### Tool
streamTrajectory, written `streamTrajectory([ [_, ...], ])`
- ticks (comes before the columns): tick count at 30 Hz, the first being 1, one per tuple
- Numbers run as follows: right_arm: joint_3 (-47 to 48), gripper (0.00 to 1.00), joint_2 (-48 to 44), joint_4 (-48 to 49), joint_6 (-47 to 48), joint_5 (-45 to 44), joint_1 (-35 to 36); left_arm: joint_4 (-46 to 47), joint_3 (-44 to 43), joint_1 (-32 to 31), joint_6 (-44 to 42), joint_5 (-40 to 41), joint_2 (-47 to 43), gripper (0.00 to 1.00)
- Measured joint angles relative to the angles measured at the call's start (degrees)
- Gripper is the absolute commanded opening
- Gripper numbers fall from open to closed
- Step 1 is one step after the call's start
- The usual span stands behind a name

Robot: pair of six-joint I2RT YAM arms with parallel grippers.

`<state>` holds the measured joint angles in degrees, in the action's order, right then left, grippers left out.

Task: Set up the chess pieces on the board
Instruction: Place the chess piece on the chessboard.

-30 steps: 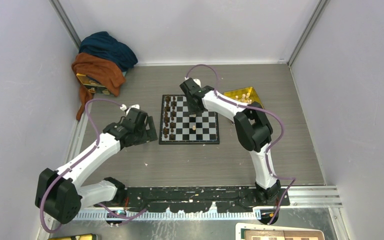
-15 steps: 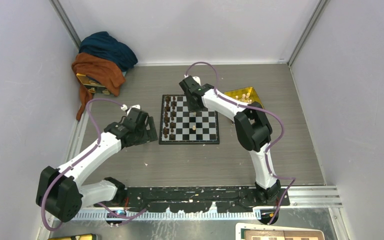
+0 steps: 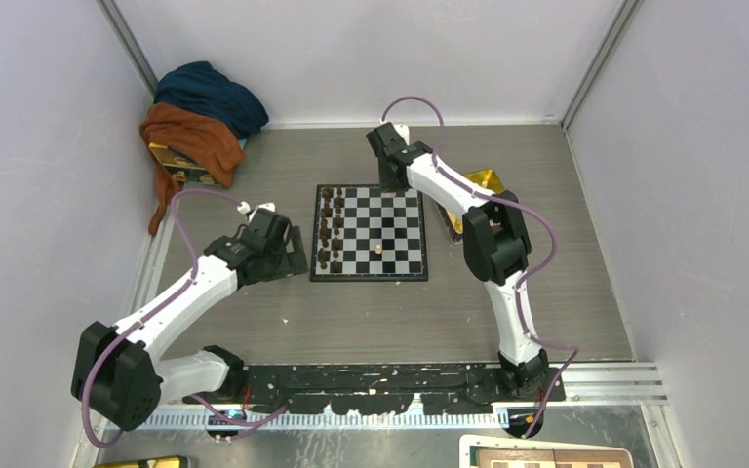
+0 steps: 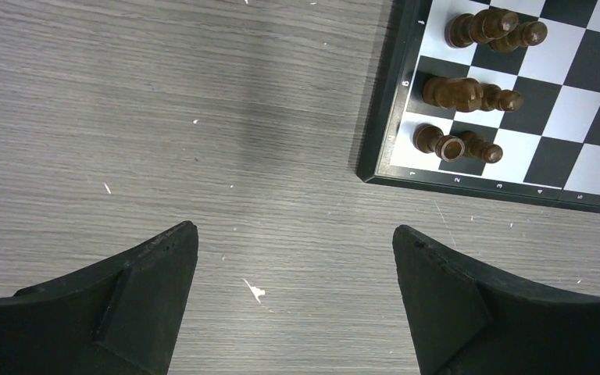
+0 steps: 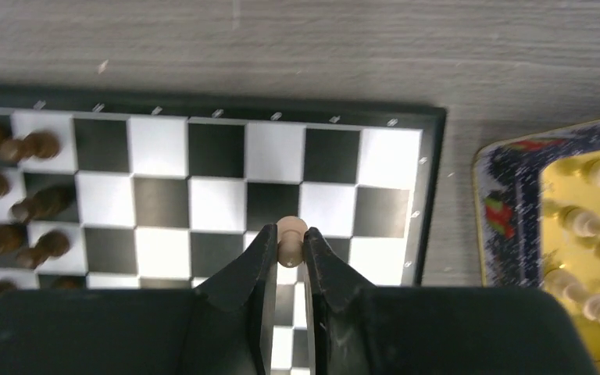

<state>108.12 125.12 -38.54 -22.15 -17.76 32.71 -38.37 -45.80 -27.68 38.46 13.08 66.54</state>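
Note:
My right gripper (image 5: 289, 238) is shut on a small light-tan pawn (image 5: 291, 232), whose base sticks out past the fingertips. It hangs over the far right part of the board (image 5: 203, 105). From above, the right gripper (image 3: 390, 171) is at the far edge of the board (image 3: 369, 278). One tan piece (image 3: 378, 249) stands near the board's middle. Dark brown pieces (image 3: 329, 229) fill its left columns. My left gripper (image 4: 295, 234) is open and empty over bare table, just left of the board's near left corner (image 4: 375, 117).
A yellow tray (image 5: 508, 211) holding several tan pieces (image 5: 594, 226) lies right of the board and is partly hidden under the right arm in the top view (image 3: 478, 180). A heap of blue and orange cloth (image 3: 200, 117) sits in the far left corner. Walls enclose the table.
The right gripper has risen from the board's middle and moved toward its far edge, carrying the tan pawn. The left arm has not moved.

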Motion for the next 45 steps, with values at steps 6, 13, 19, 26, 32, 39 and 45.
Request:
streamTrajectory([
  [6, 4.04, 0.01, 4.92, -1.05, 0.55, -0.57, -3.5, 0.0, -0.17, 0.0, -0.17, 0.0, 0.83, 0.95],
  [13, 6.84, 0.01, 7.8, -2.67, 1.01, -0.5, -4.74, 0.0, -0.37, 0.0, -0.17, -0.02, 1.92, 0.95],
  [19, 9.97, 0.01, 8.76, -3.61, 1.07, 0.11, -4.7, 0.2, -1.03, 0.0, -0.17, -0.02, 2.47, 0.95],
  [26, 12.28, 0.01, 10.93, -4.52, 1.07, 1.01, -4.7, 0.44, -1.03, 0.0, -0.17, -0.02, 3.15, 0.95],
  [32, 12.44, 0.14, 11.15, -5.01, 1.07, 1.4, -4.7, 0.44, -1.03, 0.0, -0.15, -0.02, 3.28, 0.95],
  [39, 12.31, 0.43, 11.15, -5.05, 1.36, 1.7, -4.7, 0.39, -1.09, 0.0, -0.13, -0.02, 3.34, 1.0],
  [45, 11.87, 0.45, 11.13, -5.07, 2.51, 1.9, -4.68, 0.39, -1.16, 0.0, 0.04, -0.02, 3.32, 1.0],
])
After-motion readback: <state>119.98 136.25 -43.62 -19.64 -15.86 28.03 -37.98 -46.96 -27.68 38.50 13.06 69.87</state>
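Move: The right hand holds a pale pawn; its place, the dark far-edge square marked 7, lies about 4 cm ahead, 3 cm right and 5 cm below. At similar height, the gold tin sits some 20 cm right and level with the hand, the farthest dark pawn 14 cm left and 3 cm ahead, the other pale pawn 14 cm back and 3 cm left. From the left hand, that square is roughly 28 cm ahead and 27 cm right. The right hand carries the pawn forward, down and right, about 4 cm forward, onto square 7, then opens. ##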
